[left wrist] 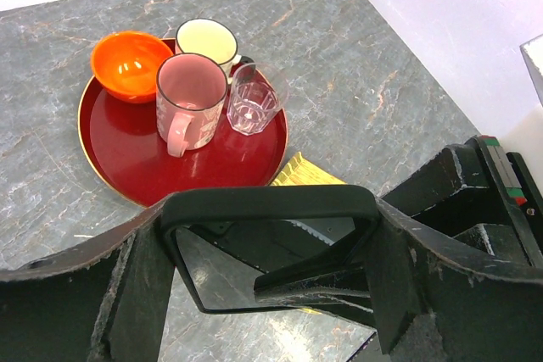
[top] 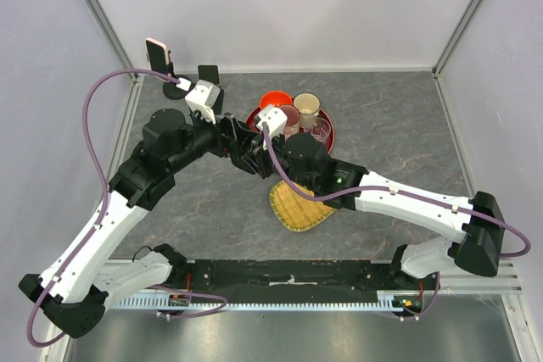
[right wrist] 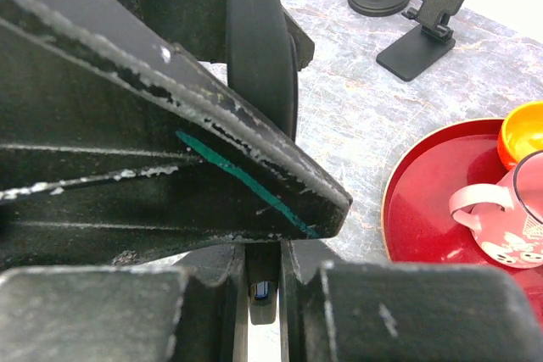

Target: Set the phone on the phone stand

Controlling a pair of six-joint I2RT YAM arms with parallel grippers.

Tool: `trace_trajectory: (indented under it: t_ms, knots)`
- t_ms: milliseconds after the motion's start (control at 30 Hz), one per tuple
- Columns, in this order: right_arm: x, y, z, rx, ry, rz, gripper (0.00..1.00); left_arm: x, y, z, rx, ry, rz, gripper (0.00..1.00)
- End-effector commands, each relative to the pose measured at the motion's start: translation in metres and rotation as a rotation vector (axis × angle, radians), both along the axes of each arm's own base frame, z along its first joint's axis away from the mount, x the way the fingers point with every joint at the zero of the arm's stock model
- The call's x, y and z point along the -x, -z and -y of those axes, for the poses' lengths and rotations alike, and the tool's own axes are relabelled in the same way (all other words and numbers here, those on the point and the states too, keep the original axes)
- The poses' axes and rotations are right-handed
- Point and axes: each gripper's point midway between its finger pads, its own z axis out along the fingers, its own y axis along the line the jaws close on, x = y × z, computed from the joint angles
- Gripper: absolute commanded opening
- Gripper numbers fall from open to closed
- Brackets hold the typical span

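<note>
A black phone point(left wrist: 271, 203) is held in mid-air between both grippers above the table's middle. My left gripper point(left wrist: 271, 294) is shut across the phone's width, one finger on each long edge. My right gripper point(right wrist: 263, 294) is shut on the phone's flat faces; in the right wrist view the phone point(right wrist: 262, 281) stands edge-on between its fingers, port end showing. In the top view the two grippers meet, left point(top: 236, 136) and right point(top: 253, 156). The empty black phone stand point(top: 209, 76) is at the back left and also shows in the right wrist view point(right wrist: 428, 14).
A red tray point(top: 333, 130) behind the grippers holds an orange bowl point(top: 274, 101), a pink mug point(left wrist: 191, 95), a cream cup point(left wrist: 206, 40) and a clear glass point(left wrist: 252, 99). A yellow woven mat point(top: 297, 207) lies in front. A pole stand point(top: 172, 89) carries a pink phone point(top: 157, 53).
</note>
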Motion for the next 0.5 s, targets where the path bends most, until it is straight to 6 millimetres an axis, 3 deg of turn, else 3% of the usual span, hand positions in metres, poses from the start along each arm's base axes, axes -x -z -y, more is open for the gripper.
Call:
trace_trajectory:
  t_ms: [0, 100, 133, 167, 200, 267, 300, 333, 367, 467]
  knots:
    - [0.002, -0.060, -0.009, -0.164, -0.023, 0.081, 0.00, -0.002, -0.029, 0.003, 0.055, -0.003, 0.068, 0.52]
    - [0.003, -0.059, -0.012, -0.160, -0.030, 0.076, 0.00, -0.006, -0.029, 0.000, 0.043, -0.024, 0.074, 0.10]
    - [0.003, -0.058, -0.012, -0.158, -0.029, 0.074, 0.03, -0.007, -0.030, -0.001, 0.036, -0.028, 0.083, 0.05]
    - [0.003, -0.057, -0.011, -0.159, -0.027, 0.072, 0.08, -0.009, -0.031, -0.001, 0.030, -0.033, 0.086, 0.03]
    - [0.002, -0.056, -0.011, -0.159, -0.021, 0.067, 0.25, -0.010, -0.032, -0.002, 0.027, -0.038, 0.094, 0.02]
    - [0.000, -0.054, -0.008, -0.154, -0.006, 0.062, 0.44, -0.013, -0.036, -0.004, 0.013, -0.047, 0.113, 0.02]
    - [-0.002, -0.054, -0.006, -0.157, 0.011, 0.056, 0.70, -0.015, -0.036, -0.005, 0.003, -0.054, 0.120, 0.02]
    - [-0.003, -0.053, -0.003, -0.159, 0.015, 0.052, 0.88, -0.017, -0.039, -0.006, -0.010, -0.057, 0.138, 0.02]
    - [-0.003, -0.052, -0.001, -0.160, 0.012, 0.045, 0.98, -0.021, -0.038, -0.008, -0.026, -0.077, 0.143, 0.02]
    - [-0.004, -0.047, 0.015, -0.147, 0.023, 0.040, 0.98, -0.029, -0.043, -0.016, -0.063, -0.119, 0.190, 0.02]
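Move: The black phone is already between both grippers, gripped by the left fingers across its width and pinched by the right ones near its other end, within about 3 cm of either hand. From the left hand the empty phone stand lies roughly 36 cm ahead, 16 cm to the left and 28 cm below; the round stand with the pink phone is some 15 cm farther left of it, level with it. The red tray sits about 24 cm ahead of the left hand, 12 cm to its right and 32 cm below. The phone is handed over: the right fingers, shut on it, spring wide open and let go, while that hand rises about 1 cm almost in place. The left hand keeps its grip on the phone's sides and, just as the right lets go, eases roughly 1.5 cm forward towards the phone stand and tray, drawing the phone out from between the opened fingers. ##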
